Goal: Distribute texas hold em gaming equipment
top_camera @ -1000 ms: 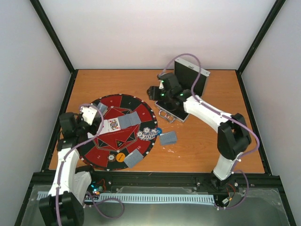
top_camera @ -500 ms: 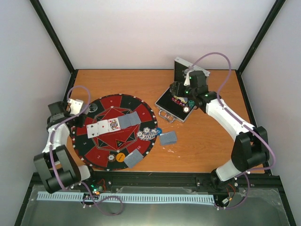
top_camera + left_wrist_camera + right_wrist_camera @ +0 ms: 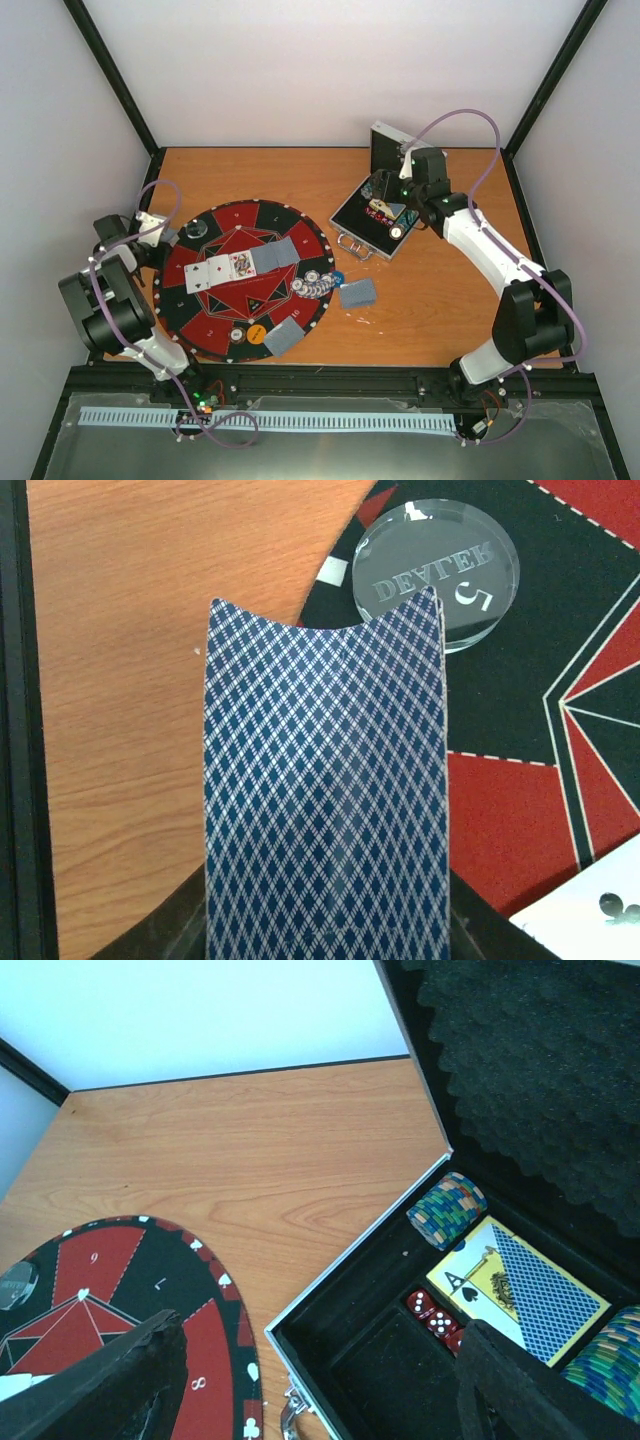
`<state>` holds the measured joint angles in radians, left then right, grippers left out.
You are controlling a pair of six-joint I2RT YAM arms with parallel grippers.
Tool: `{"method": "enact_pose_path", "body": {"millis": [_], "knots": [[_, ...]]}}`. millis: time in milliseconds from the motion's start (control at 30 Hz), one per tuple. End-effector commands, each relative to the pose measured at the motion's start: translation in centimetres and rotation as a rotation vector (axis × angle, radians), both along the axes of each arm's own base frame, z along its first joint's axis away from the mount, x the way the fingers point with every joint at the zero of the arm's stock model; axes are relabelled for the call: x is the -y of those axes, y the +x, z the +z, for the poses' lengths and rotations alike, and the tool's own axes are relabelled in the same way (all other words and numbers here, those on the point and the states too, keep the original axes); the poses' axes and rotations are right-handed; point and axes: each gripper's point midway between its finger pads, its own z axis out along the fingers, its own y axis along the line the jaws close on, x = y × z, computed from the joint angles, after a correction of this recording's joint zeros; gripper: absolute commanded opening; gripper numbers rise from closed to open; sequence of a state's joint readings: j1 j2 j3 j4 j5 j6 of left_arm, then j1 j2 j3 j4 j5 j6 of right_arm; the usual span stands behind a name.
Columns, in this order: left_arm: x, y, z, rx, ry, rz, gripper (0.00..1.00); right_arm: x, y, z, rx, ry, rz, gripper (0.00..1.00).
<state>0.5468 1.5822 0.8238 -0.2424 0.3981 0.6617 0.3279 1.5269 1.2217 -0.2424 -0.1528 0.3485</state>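
Observation:
My left gripper (image 3: 160, 233) is shut on blue-backed playing cards (image 3: 325, 800), held over the left rim of the round mat (image 3: 215, 315). A clear dealer disc (image 3: 436, 572) lies just beyond them. My right gripper (image 3: 320, 1390) hangs open and empty above the open case (image 3: 352, 222). The case holds a roll of poker chips (image 3: 446, 1208), a card box (image 3: 520, 1295) and red dice (image 3: 430, 1310). On the mat lie face-up cards (image 3: 222, 268), face-down cards (image 3: 283, 252), loose chips (image 3: 315, 283) and a yellow disc (image 3: 257, 331).
Face-down card pairs lie at the mat's near rim (image 3: 284, 337) and on the wood to its right (image 3: 358, 292), next to a blue disc (image 3: 337, 278). The case lid (image 3: 392, 152) stands upright at the back. Black frame posts and white walls close in the table.
My left gripper has drawn back leftwards to the mat's edge with the cards, uncovering a second face-up card. My right gripper has swung right, over the case, and its jaws have widened.

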Motion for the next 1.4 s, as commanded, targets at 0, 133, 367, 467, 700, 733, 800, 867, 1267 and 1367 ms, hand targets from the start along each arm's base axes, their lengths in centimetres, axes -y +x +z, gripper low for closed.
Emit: {"method": "enact_pose_path", "body": {"millis": [0, 133, 367, 467, 700, 733, 800, 867, 1267, 1367], "knots": [[-0.3, 1.2, 1.4, 0.081, 0.04, -0.067, 0.33, 0.7, 1.4, -0.1, 0.005, 0.001, -0.037, 0.73], [0.3, 0.4, -0.9, 0.032, 0.007, -0.077, 0.36, 0.4, 2.2, -0.5, -0.009, -0.001, -0.034, 0.73], [1.0, 0.3, -1.7, 0.026, -0.048, -0.077, 0.39, 0.0, 3.0, -0.4, -0.018, -0.001, -0.026, 0.73], [1.7, -0.5, -2.5, 0.007, -0.062, -0.09, 0.52, 0.1, 3.0, -0.2, -0.013, 0.001, -0.031, 0.74], [3.1, -1.7, -2.7, 0.0, -0.103, -0.117, 0.77, 0.1, 3.0, 0.6, 0.002, 0.008, -0.032, 0.78], [3.2, -1.8, -2.7, -0.003, -0.107, -0.115, 0.8, 0.1, 2.9, 0.8, 0.008, 0.009, -0.031, 0.78], [3.3, -2.1, -2.5, -0.006, -0.106, -0.108, 0.85, 0.1, 2.9, 1.1, 0.013, 0.012, -0.032, 0.79], [3.2, -2.3, -2.3, -0.007, -0.092, -0.097, 0.94, 0.1, 2.8, 1.6, 0.024, 0.017, -0.028, 0.8], [2.8, -1.6, 5.5, 0.141, -0.047, -0.043, 1.0, 2.1, 2.0, 5.9, 0.158, 0.005, -0.004, 1.0], [2.5, -0.5, 9.8, 0.234, -0.095, 0.033, 1.0, 6.2, 1.8, 7.3, 0.203, 0.03, -0.073, 1.0]]}}
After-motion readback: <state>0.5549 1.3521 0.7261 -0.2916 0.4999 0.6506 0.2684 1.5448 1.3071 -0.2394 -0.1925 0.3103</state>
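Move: The left hand grips two blue-backed cards. Their spot on the mat's edge is about 2 cm ahead, 3 cm right and 5 cm below. The clear dealer button lies some 9 cm ahead and 4 cm right, the face-up two of clubs 3 cm back and 9 cm right, both also about 5 cm down. The empty right hand has the open case about 4 cm ahead, 3 cm right and 19 cm below, its lid some 12 cm ahead, 9 cm right and 12 cm below. The left fingers let go of the cards: still gripping, the hand sinks, then draws right and back, about 3.5 cm lower in all, opening wide behind the dealer button before lifting nearly 8 cm clear. Touching nothing that can be seen, the right hand eases about 2.5 cm forward and a little down over the case, pauses, opens fully and rises some 4.5 cm. ##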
